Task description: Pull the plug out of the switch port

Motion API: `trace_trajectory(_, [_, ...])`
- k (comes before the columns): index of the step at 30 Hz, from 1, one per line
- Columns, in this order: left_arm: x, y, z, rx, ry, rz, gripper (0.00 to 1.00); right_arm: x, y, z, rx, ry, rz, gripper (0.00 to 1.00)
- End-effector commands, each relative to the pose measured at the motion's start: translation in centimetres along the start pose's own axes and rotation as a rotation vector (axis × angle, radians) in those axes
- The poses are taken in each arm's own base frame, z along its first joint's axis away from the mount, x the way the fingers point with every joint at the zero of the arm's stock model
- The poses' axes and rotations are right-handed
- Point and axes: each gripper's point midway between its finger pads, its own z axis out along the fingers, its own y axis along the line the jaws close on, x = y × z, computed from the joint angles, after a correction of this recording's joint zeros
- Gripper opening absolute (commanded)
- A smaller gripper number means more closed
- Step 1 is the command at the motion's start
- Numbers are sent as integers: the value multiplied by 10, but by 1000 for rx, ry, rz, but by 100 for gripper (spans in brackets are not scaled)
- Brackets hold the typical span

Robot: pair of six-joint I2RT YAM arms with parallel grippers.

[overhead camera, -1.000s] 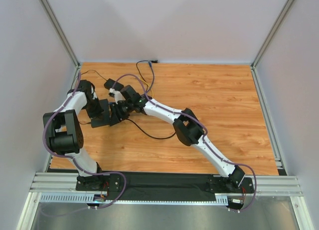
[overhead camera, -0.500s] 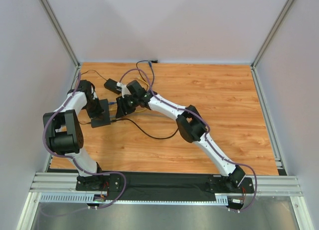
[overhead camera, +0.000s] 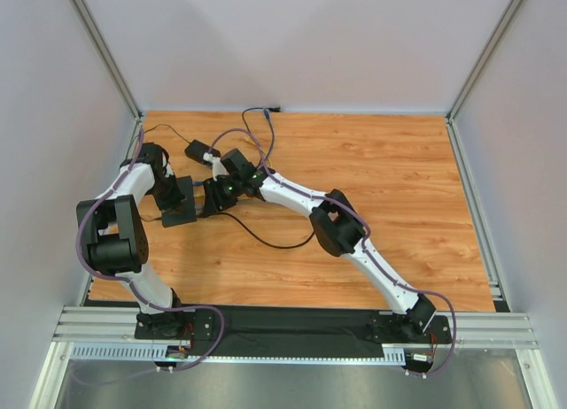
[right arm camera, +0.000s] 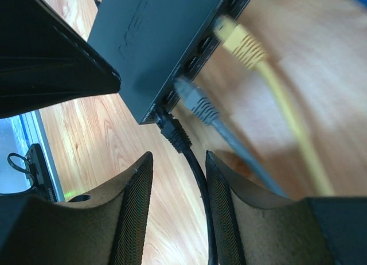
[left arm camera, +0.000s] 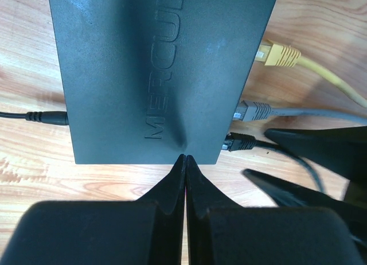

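The switch is a flat black box lying at the table's left. Four plugs sit in the sockets on its edge: a blue plug, a yellow plug, a grey plug and a black plug. My left gripper is shut, its tips resting on the switch's near edge. My right gripper is open just behind the black plug. That plug's cable runs between the fingers, close to the right one and unclamped. The black plug is seated in its port.
A small black power brick lies behind the switch with a lead running to the back wall. A power lead enters the switch's opposite side. The black cable loops over the wood towards the right arm. Grey walls close in left, right and back.
Half a second ago the right gripper was a little farther from the switch; now it is at the port edge, straddling the black cable. The left arm has not moved.
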Motion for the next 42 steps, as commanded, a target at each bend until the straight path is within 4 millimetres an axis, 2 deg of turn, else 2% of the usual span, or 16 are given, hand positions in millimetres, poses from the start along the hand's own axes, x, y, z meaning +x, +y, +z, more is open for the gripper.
trace_trajectory(1, [-2, -4, -7, 20, -23, 18, 0, -11, 24, -2, -31, -42, 0, 44])
trace_trajectory(5, [-4, -3, -9, 13, -36, 19, 0, -2, 18, 0, -20, -47, 70, 45])
trace_trajectory(11, [-18, 2, -18, -7, -55, 4, 0, -6, 12, 12, -26, -78, 224, 47])
trace_trajectory(18, [-41, 42, -31, -111, -87, -118, 0, -3, 8, 10, -34, -58, 359, 46])
trace_trajectory(21, [-43, 53, -26, -142, -74, -148, 0, 3, 12, 8, -32, -25, 397, 45])
trace_trajectory(24, [-36, 57, -15, -148, -51, -160, 0, 8, 10, 7, -1, -18, 412, 44])
trace_trajectory(31, [-25, 60, -5, -155, -22, -153, 0, 19, 1, 14, 68, -2, 391, 44])
trace_trajectory(40, [-10, 55, 4, -115, 14, -164, 0, 19, 21, 33, -9, -15, 436, 42])
trace_trajectory(42, [-7, 55, 6, -108, 24, -168, 0, 19, 19, 37, -15, -17, 436, 42])
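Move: The left hand's shut tips are on the switch's top near its near-right corner. The near-left corner it goes for is about 8 cm left and level, with the power plug 10 cm left and 3 cm ahead. The black plug lies 4 cm right and 1 cm ahead. From the right hand, that plug is some 2 cm left, 1 cm ahead and 2 cm below, with the grey plug 3 cm ahead and 1 cm left. Leftward in a low hop, the left hand lifts off the switch's near-right part with fingers shut, crosses nearly 7 cm, then sinks about 3 cm while drawing back 2 cm, onto the near-left corner by the power plug. The right hand eases back 1 cm and rolls about 25 degrees around its pointing direction, then nudges left, bringing its still-open fingers astride the black plug. ##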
